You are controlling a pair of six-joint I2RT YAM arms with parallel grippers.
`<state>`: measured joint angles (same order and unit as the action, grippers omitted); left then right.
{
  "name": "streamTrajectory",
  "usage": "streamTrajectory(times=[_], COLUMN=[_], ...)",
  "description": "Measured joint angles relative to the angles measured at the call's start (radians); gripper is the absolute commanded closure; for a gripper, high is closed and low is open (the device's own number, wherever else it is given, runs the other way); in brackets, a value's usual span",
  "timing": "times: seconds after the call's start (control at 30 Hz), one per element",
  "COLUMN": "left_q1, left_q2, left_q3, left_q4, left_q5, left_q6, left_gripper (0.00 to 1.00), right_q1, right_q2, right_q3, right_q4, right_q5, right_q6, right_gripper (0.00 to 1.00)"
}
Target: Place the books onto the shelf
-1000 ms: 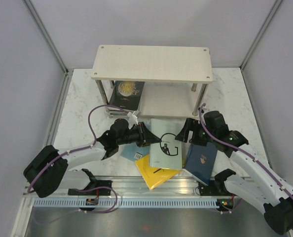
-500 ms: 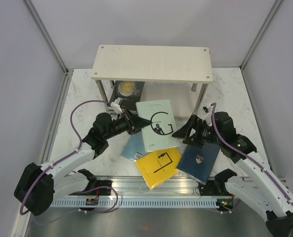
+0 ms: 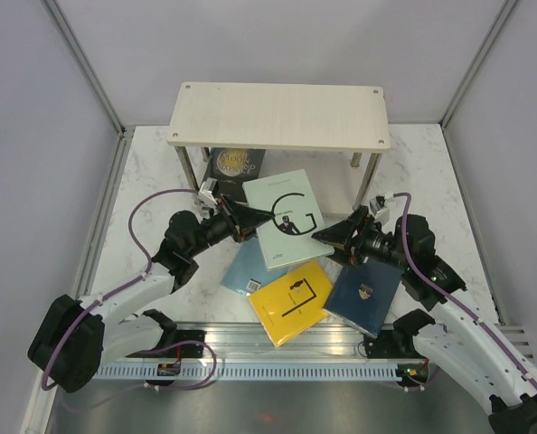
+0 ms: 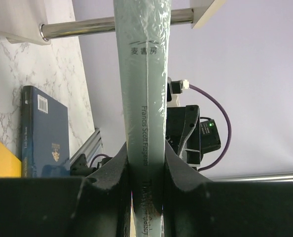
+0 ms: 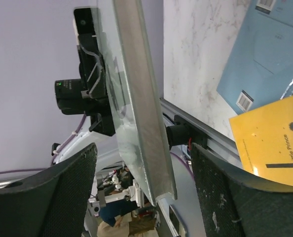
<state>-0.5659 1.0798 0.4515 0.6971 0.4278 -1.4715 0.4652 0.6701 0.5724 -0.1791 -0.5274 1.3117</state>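
My left gripper (image 3: 248,221) is shut on the spine of the white "G" book (image 3: 287,217) and holds it tilted above the table, in front of the shelf (image 3: 277,116). The left wrist view has that pale spine (image 4: 145,98) clamped between both pads of the gripper (image 4: 146,158). My right gripper (image 3: 330,237) is open at the book's right edge. In the right wrist view the book's edge (image 5: 141,113) stands between the spread jaws of the gripper (image 5: 144,148) with gaps on both sides. A dark book (image 3: 235,166) lies on the shelf's lower board.
On the marble table (image 3: 151,181) near the arms lie a light blue book (image 3: 247,271), a yellow book (image 3: 291,303) and a navy book (image 3: 366,289). The shelf's metal posts (image 3: 355,161) stand just behind the held book. Grey walls close off both sides.
The left gripper has raised the "G" book off the pile and carried it back toward the shelf. The right gripper has come in around the book's right edge, its jaws a little narrower.
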Motion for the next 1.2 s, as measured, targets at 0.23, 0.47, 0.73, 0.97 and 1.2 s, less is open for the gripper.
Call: streamTrajectory(times=[0.23,0.47,0.73,0.97,1.2], left_q1=[0.003,0.003,0.013,0.059,0.156], left_q2=[0.027,0.068,0.139,0.067,-0.151], left_q3=[0.0,0.005,0.09,0.249,0.332], left_q4=[0.026,0.068,0.016,-0.364,-0.775], left_q5=[-0.001,-0.003,0.022,0.099,0.098], left_q6=[-0.038,-0.057,-0.061,0.117,0.343], left_gripper=[0.98,0.98,0.51,0.17,0.11], right_q1=[0.0,0.002,0.002,0.008,-0.04], right_q2=[-0.002,0.019,0.015,0.014,0.092], right_q3=[-0.034,-0.069,-0.076,-0.077,-0.051], right_q4=[0.127,0.205,0.236,0.225,0.221], right_q5=[0.001,0.001,0.019,0.035,0.032], right_q6=[0.082,0.132,0.159,0.159,0.13], right_gripper=[0.56,0.78,1.0,1.0,1.0])
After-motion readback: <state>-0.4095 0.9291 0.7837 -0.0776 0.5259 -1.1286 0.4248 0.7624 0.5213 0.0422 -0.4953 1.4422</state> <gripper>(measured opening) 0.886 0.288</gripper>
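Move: The grey-green book hangs flat in the left fingers, its middle about 4 cm to the right of the left hand. From the right hand, which stands open around its right-hand edge, that middle is some 8 cm to the left and 4 cm ahead. Roughly 17 cm below the right hand, the yellow book lies 9 cm back and 7 cm left, the navy book 7 cm back and 13 cm right; the free shelf board is about 24 cm ahead, 2 cm left and 14 cm lower. The grey-green book changes hands in the air: the right fingers close on its right-hand edge and pinch it while that hand rises a little. The left hand, still holding, eases forward and slightly right, then opens wide and backs off about 6 cm to its left, rising and rolling its left side up some 20 degrees. The right hand finally carries the book about 2 cm forward towards the shelf, dipping slightly. ##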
